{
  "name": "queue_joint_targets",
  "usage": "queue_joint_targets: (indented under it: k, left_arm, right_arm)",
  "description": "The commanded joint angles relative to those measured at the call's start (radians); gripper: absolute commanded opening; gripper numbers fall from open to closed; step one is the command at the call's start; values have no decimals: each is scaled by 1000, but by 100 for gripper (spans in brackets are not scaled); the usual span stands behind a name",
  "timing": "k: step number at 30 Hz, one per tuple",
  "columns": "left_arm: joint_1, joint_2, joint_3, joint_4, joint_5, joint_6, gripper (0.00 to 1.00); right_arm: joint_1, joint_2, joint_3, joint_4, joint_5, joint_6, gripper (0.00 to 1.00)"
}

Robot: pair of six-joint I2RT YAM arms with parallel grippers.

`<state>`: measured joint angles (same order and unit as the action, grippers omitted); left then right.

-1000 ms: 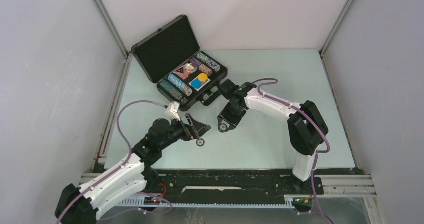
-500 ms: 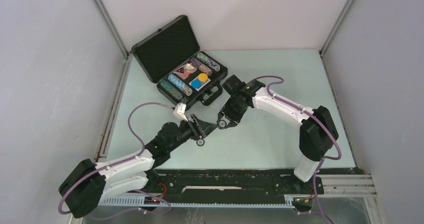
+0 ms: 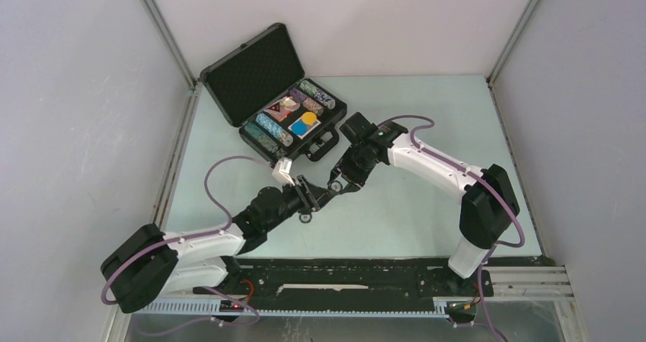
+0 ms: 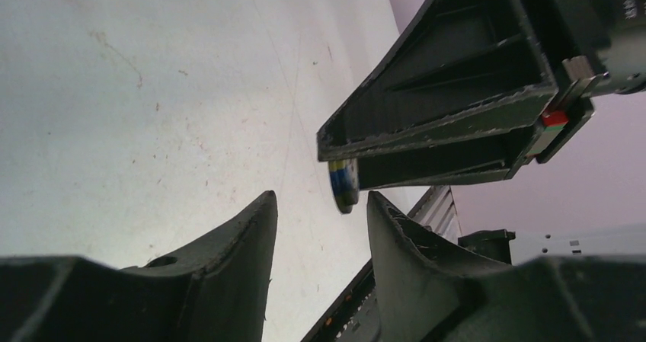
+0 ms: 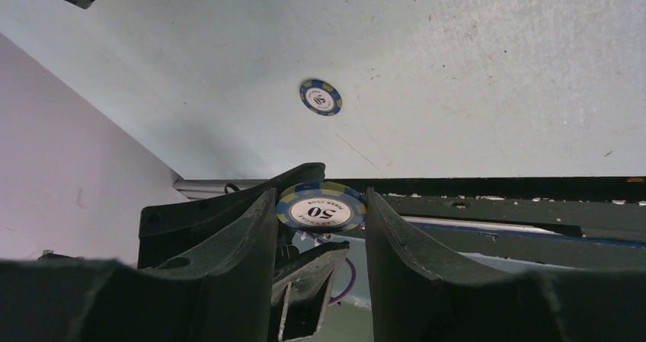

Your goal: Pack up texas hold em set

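Note:
The black case (image 3: pixel 247 75) of the texas hold em set lies open at the back left, with patterned chip rows (image 3: pixel 273 129) and orange and blue discs (image 3: pixel 305 123) in its tray. My right gripper (image 5: pixel 321 205) is shut on a blue-and-yellow chip marked 50 (image 5: pixel 321 207), held by its edges above the table. In the top view it (image 3: pixel 336 187) hangs in front of the case. My left gripper (image 4: pixel 320 205) is open, tip to tip with the right one, and the held chip (image 4: pixel 344 185) sits just beyond its fingertips. A second 50 chip (image 5: pixel 320 97) lies flat on the table (image 3: pixel 305 218).
The case's handle (image 3: pixel 320 145) points toward the arms. The left arm's purple cable (image 3: pixel 221 178) loops over the table. A metal rail (image 3: pixel 171 174) runs along the left edge, and white walls close in the table.
My left arm has stretched forward and right until its fingertips meet the right gripper, and its jaws have narrowed. The right gripper has drawn slightly back, still holding its chip.

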<state>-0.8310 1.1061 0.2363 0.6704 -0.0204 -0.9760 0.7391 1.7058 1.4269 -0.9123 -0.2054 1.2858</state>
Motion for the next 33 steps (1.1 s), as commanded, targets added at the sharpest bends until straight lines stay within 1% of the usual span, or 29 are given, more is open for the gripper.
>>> queue_joint_targets:
  k: [1,5,7,11,15,19,21,24,26,27,31,33]
  left_arm:
    - [-8,11,82,41,-37,33,52]
    - [-11,10,95,38,-35,46,57]
    - [-10,7,104,26,-39,51,55]
    - [-11,6,110,21,-42,54,41]
    - [-11,11,122,9,-47,56,33]
    - [-10,21,159,-33,-39,85,23]
    - [-11,28,184,-58,-33,101,21]
    - [-12,29,219,-104,-35,124,10]
    - [-11,17,237,-137,-41,142,1]
    - [-12,9,245,-151,-43,152,0]
    - [-11,-35,285,-245,-57,198,0]
    - [-11,-60,305,-293,-56,227,0]
  right_arm:
    - [-1,-52,2,19,-14,16,0]
    - [-1,-52,-1,25,-13,22,0]
    - [-1,-54,-1,30,-18,23,0]
    - [-2,-64,-4,28,-8,27,0]
    - [-1,-77,-9,23,6,35,0]
    - [-1,-95,-16,27,19,24,0]
    - [-3,-104,-21,29,23,19,0]
    - [-7,-124,-31,48,25,7,1]
    - [-12,-140,-35,65,18,-15,7]
    - [-16,-149,-41,82,12,-29,10]
    - [-39,-205,-98,215,-58,-110,25]
    - [-49,-236,-134,283,-72,-138,36]
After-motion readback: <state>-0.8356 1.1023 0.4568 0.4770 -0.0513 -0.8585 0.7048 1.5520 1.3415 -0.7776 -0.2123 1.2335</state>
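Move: The 50 chip, held across its rim in the right fingers, lies barely 2 cm ahead of the left hand, 2 cm to its right and 1 cm above. Seen from the right hand, the open left fingertips are some 2 cm back, 2 cm left and 1 cm lower. The last table chip lies level with the left hand, 6 cm to its left and about 13 cm below; the case handle is about 23 cm ahead, 2 cm left and 12 cm down. The left hand first eases up and a little forward, about 2 cm, towards the 50 chip that the right hand keeps nearly still, then closes its half-open fingers almost shut over the chip's two faces. From midway both hands rise together and slightly forward, the left ending some 5 cm up in all and the right about 4, its fingertips swinging forward some 10 degrees while it keeps its rim grip. ##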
